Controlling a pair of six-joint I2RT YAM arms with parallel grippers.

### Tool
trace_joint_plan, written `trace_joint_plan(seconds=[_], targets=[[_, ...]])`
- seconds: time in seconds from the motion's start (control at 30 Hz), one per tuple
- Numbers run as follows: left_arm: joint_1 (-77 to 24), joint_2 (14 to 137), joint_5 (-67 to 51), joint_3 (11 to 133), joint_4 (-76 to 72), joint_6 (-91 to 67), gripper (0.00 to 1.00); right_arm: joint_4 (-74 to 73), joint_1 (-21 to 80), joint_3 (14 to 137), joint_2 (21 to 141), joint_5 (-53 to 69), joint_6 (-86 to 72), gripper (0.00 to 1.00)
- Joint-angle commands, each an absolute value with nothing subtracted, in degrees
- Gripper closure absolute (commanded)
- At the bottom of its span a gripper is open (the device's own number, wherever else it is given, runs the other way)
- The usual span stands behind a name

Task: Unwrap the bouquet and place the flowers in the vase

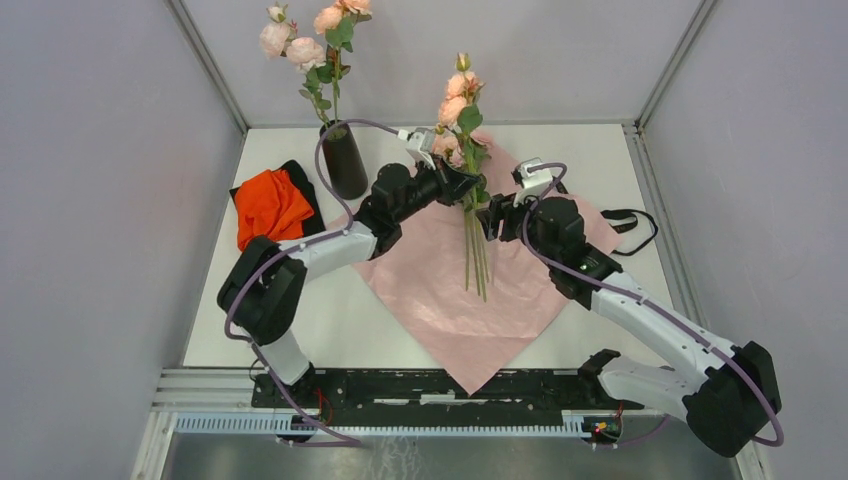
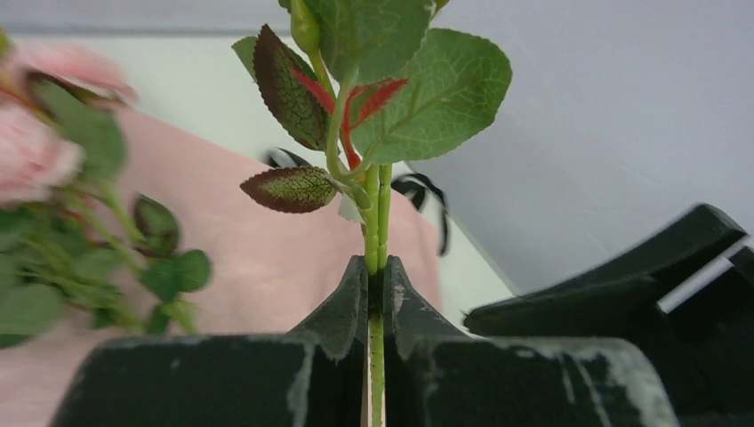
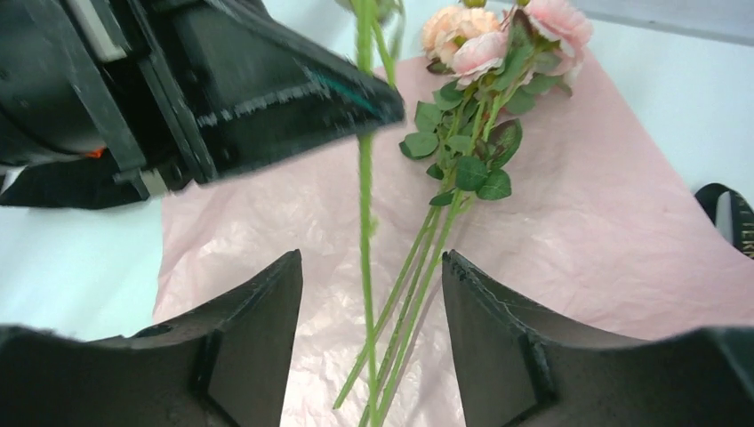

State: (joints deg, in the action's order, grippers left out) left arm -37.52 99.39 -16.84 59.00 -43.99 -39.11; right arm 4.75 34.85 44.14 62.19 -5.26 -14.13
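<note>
The bouquet is unwrapped: its pink paper point(image 1: 470, 300) lies flat on the table. My left gripper point(image 1: 470, 190) point(image 2: 377, 276) is shut on the green stem point(image 2: 378, 222) of one flower point(image 1: 460, 85), holding it upright above the paper. My right gripper point(image 1: 493, 215) point(image 3: 372, 267) stands open just beside it, and that stem point(image 3: 365, 205) hangs between its fingers untouched. More flowers point(image 1: 447, 148) point(image 3: 480, 53) lie on the paper, stems toward me. The black vase point(image 1: 343, 160) at the back left holds several roses point(image 1: 305, 45).
An orange-red cloth point(image 1: 270, 205) lies on a black cloth point(image 1: 300, 175) left of the vase. A black ribbon point(image 1: 630, 220) point(image 3: 729, 213) lies at the paper's right edge. Grey walls close in the table on three sides.
</note>
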Motion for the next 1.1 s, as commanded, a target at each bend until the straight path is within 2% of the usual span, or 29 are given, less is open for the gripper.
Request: trace_joint_plan(seconds=[0.0,0.2,0.33,0.47,0.73,1.07], targets=[[-37.20,91.09,-1.63,67.97,-27.69,-17.78,0.98,8.66,34.93,42.95,58.91,-9.74,-13.76,0.35],[-35.49,88.98,11.87,77.71,-23.80,-0.72,0.98,9.07,34.94,41.54,59.82,-10.57,-13.29,0.35],[-30.33,90.28,15.90,83.86,-24.16,6.35,0.98,8.88,34.84,40.84,61.12,-10.02,-13.11,0.36],[-22.22,92.11,16.04,89.14,-24.70,8.26,0.98,9.11,34.70,39.67,61.61,-10.04,-12.97,0.36],[-14.39,96.91,18.67,98.05,-25.33,10.71,0.98,9.82,34.46,38.63,62.93,-8.55,-13.45,0.36],[-12.31,97.02,17.52,94.57,-26.31,6.07,0.98,9.49,34.45,38.67,63.40,-8.70,-13.47,0.36]])
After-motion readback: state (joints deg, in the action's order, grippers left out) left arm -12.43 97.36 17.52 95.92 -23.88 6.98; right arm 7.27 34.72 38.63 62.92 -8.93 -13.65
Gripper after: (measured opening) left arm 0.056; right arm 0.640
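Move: I already hold the flower stem in my left hand. The vase stands about 13 cm ahead of it and 28 cm to its left, its middle some 12 cm lower. The orange cloth is about 47 cm left, 5 ahead and 22 down; the remaining flowers' middle is 5 ahead, 1 left and 22 down. From my open right hand those flowers lie 10 cm ahead, 4 left, 21 below; the vase 18 ahead, 32 left, 11 below. Keeping the stem pinched, I sweep my left hand some 32 cm left, rising about 24 cm, steeply at first, and reaching forward about 17, to bring it high above the vase. The wrist swings counter-clockwise until the fingers, pointing right at first, point forward and slightly up. My right hand, still open, rises a little, then sinks about 5 cm over the remaining flowers. ##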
